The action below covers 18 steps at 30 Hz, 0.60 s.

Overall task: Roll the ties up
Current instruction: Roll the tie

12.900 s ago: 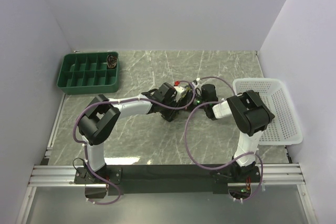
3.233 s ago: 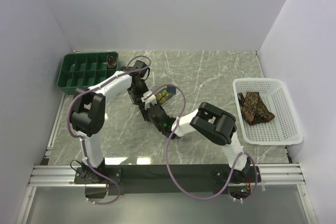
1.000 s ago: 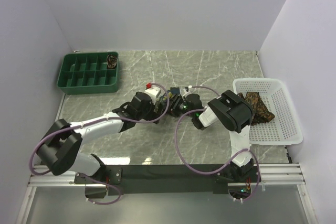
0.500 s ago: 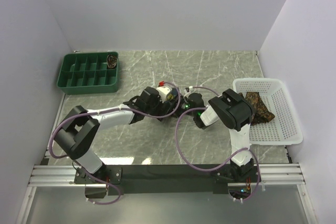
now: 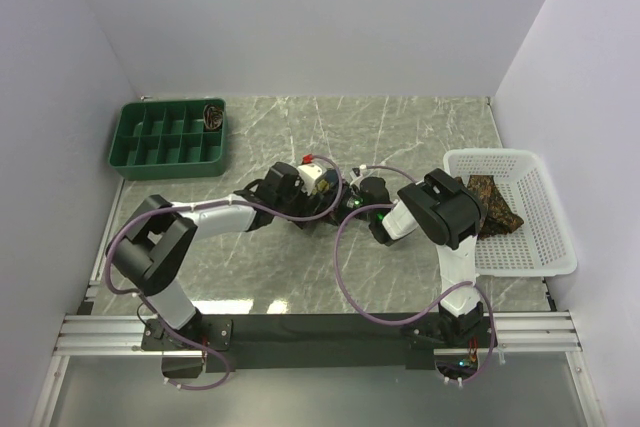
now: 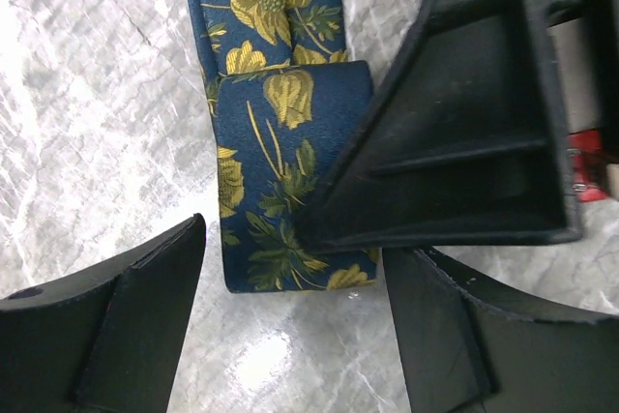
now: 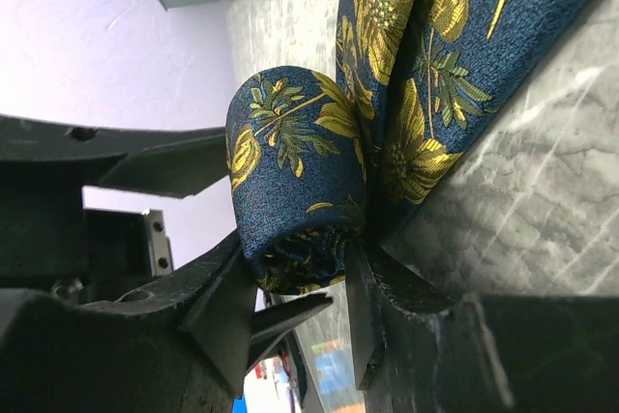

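Observation:
A dark navy tie (image 6: 280, 166) with yellow flowers lies on the marble table, its near end wound into a roll (image 7: 290, 157). My right gripper (image 7: 295, 282) is shut on that roll, one finger on each side. One right finger (image 6: 455, 132) lies over the roll in the left wrist view. My left gripper (image 6: 295, 244) is open, its fingers (image 6: 126, 321) straddling the roll's end without touching it. From above, both grippers (image 5: 325, 195) (image 5: 352, 199) meet mid-table and hide the tie. Brown patterned ties (image 5: 487, 204) lie in the basket.
The white mesh basket (image 5: 520, 259) stands at the right edge. A green compartment tray (image 5: 150, 164) sits at the back left with a rolled tie (image 5: 213, 115) in its far right compartment. White walls close in three sides.
My left arm has slid slightly left, and its jaws have opened much wider. The right gripper has moved and closed on the roll.

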{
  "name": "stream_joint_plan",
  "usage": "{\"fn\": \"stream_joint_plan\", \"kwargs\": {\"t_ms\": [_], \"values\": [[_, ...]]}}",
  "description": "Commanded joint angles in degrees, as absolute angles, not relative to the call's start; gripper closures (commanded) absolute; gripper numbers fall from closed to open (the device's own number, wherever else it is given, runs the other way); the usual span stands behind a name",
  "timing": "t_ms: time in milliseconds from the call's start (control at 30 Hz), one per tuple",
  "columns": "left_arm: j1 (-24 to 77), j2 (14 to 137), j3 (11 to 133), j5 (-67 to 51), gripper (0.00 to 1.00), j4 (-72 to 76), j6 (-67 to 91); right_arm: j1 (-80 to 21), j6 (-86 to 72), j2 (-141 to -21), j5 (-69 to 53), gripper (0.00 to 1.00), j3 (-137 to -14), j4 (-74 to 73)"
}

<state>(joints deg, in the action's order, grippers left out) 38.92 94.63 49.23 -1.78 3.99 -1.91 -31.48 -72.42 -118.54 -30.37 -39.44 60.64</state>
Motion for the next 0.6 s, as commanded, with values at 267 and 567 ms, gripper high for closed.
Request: {"fn": "stream_joint_plan", "kwargs": {"t_ms": [267,567], "values": [[38.5,99.1,53.7,-4.8,0.38,3.3,2.1,-31.6,-73.2,-119.5,-33.3,1.00,-38.5,54.0],[38.4,99.6,54.2,-4.4,0.59,1.4,3.5,-30.2,-69.8,-114.4,-32.2,0.58,-37.6,51.2]]}}
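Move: The rolled part of the tie, already pinched by the right gripper, is almost between the left hand's open fingers: its middle is about 2 cm below the left hand point, 1 cm ahead and 1 cm to the right. The right gripper's tips stand some 3 cm to the left hand's right, level fore and aft and 2 cm lower. The unrolled tail lies about 6 cm ahead of the left hand, 4 right and 4 below. From the right hand, the roll's middle is roughly 2 cm left and 1 cm ahead, at the same height. The left fingers come onto the two side edges of the rolled tie and pinch it from both ends of the roll, closing from about four-fifths open to half. The left hand first sinks some 2 cm over the roll, tipping about 5 degrees further down, then stays low while the fingers keep closing. The right hand stays in place and keeps its hold. ##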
